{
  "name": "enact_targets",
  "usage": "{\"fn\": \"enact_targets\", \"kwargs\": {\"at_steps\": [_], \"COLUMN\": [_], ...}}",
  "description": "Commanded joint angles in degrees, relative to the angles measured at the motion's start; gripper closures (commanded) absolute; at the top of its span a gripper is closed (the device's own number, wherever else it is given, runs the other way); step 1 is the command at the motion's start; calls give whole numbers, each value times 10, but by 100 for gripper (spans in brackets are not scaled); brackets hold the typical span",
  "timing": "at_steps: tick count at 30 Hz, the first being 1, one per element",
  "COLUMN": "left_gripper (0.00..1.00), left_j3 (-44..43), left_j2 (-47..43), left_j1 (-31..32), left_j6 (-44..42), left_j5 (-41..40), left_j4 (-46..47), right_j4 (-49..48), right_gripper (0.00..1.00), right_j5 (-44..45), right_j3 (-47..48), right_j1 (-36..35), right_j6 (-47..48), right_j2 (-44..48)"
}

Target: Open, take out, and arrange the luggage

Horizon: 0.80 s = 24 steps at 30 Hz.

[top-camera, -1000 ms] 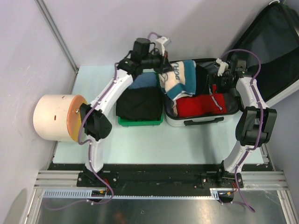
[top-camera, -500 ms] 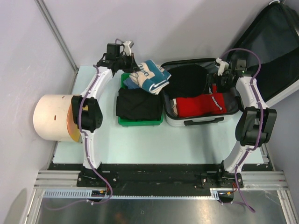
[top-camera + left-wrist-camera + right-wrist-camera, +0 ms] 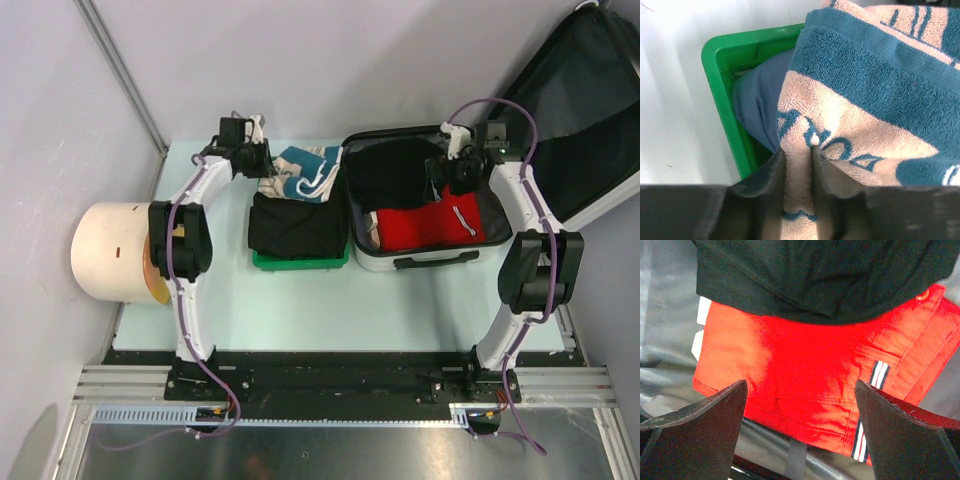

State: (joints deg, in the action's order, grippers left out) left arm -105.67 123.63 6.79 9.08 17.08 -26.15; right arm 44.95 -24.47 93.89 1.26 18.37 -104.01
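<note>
The luggage (image 3: 420, 258) lies open at the back right, its lid (image 3: 585, 110) leaning up against the wall. Inside are a black garment (image 3: 392, 170) and a red garment (image 3: 425, 225). My left gripper (image 3: 262, 163) is opening to release a blue-and-cream towel (image 3: 305, 175) over the far end of the green tray (image 3: 300, 262); in the left wrist view the towel (image 3: 865, 100) is between the fingers (image 3: 767, 175). My right gripper (image 3: 440, 172) is open above the luggage, over the red garment (image 3: 805, 370) and black garment (image 3: 815, 275).
The green tray (image 3: 722, 75) holds a folded black garment (image 3: 297, 225) and a dark blue cloth (image 3: 757, 102). A cream cylinder (image 3: 115, 250) lies at the left table edge. Grey walls close the back and left.
My left gripper carried the towel leftward out of the luggage and over the green tray. My right gripper shifted slightly left over the luggage's contents.
</note>
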Motion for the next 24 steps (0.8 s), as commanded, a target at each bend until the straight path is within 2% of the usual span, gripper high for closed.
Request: {"fn": "enact_targets", "kwargs": {"at_steps": [1,2,4,5,8,15,21,22,24], "left_gripper": [57,43,34,24,12,11,7,7,7], "left_j3": [7,12,22,33,51,84,100,100,101], "left_j2": [-34,-48,-64,-85,-117,-213,-254,-257,-260], "left_j1": [-6,-5,-3,-2,-2,-4,-5,-5,-5], "left_j6": [-26,-29,-42,-44,-49,-53,-54,-53,-54], "left_j5": [-7,0,2,5,14,37,49,50,53], "left_j4": [11,12,11,11,13,10,8,7,7], "right_j4": [-58,-69,-106,-125,-195,-313,-385,-399,-434], "right_gripper": [8,8,8,8,7,6,7,9,19], "right_j5": [28,32,42,46,58,92,136,144,163], "right_j3": [21,21,17,7,-7,-12,-26,-30,-38], "right_j1": [-45,-55,-88,-97,-141,-212,-216,-214,-211], "right_j6": [40,58,77,95,124,189,214,219,219], "right_j2": [-4,-8,-20,-24,-43,-114,-169,-173,-178]}}
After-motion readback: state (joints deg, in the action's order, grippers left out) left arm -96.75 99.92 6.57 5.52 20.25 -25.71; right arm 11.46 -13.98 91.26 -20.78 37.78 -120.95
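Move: The left fingers hold the left edge of the striped towel, its middle some 7 cm to their right and 2 cm lower; the black clothes in the green tray lie about 10 cm back, 6 cm right and 4 cm below. For the open right hand, the black garment in the suitcase has its middle roughly 10 cm ahead, 9 cm left and 11 cm down; the red garment is about 1 cm ahead, 2 cm left and 12 cm below. Left hand releases the towel and rises; right sweeps 17 cm left-forward, sinking to the black garment's left end. ##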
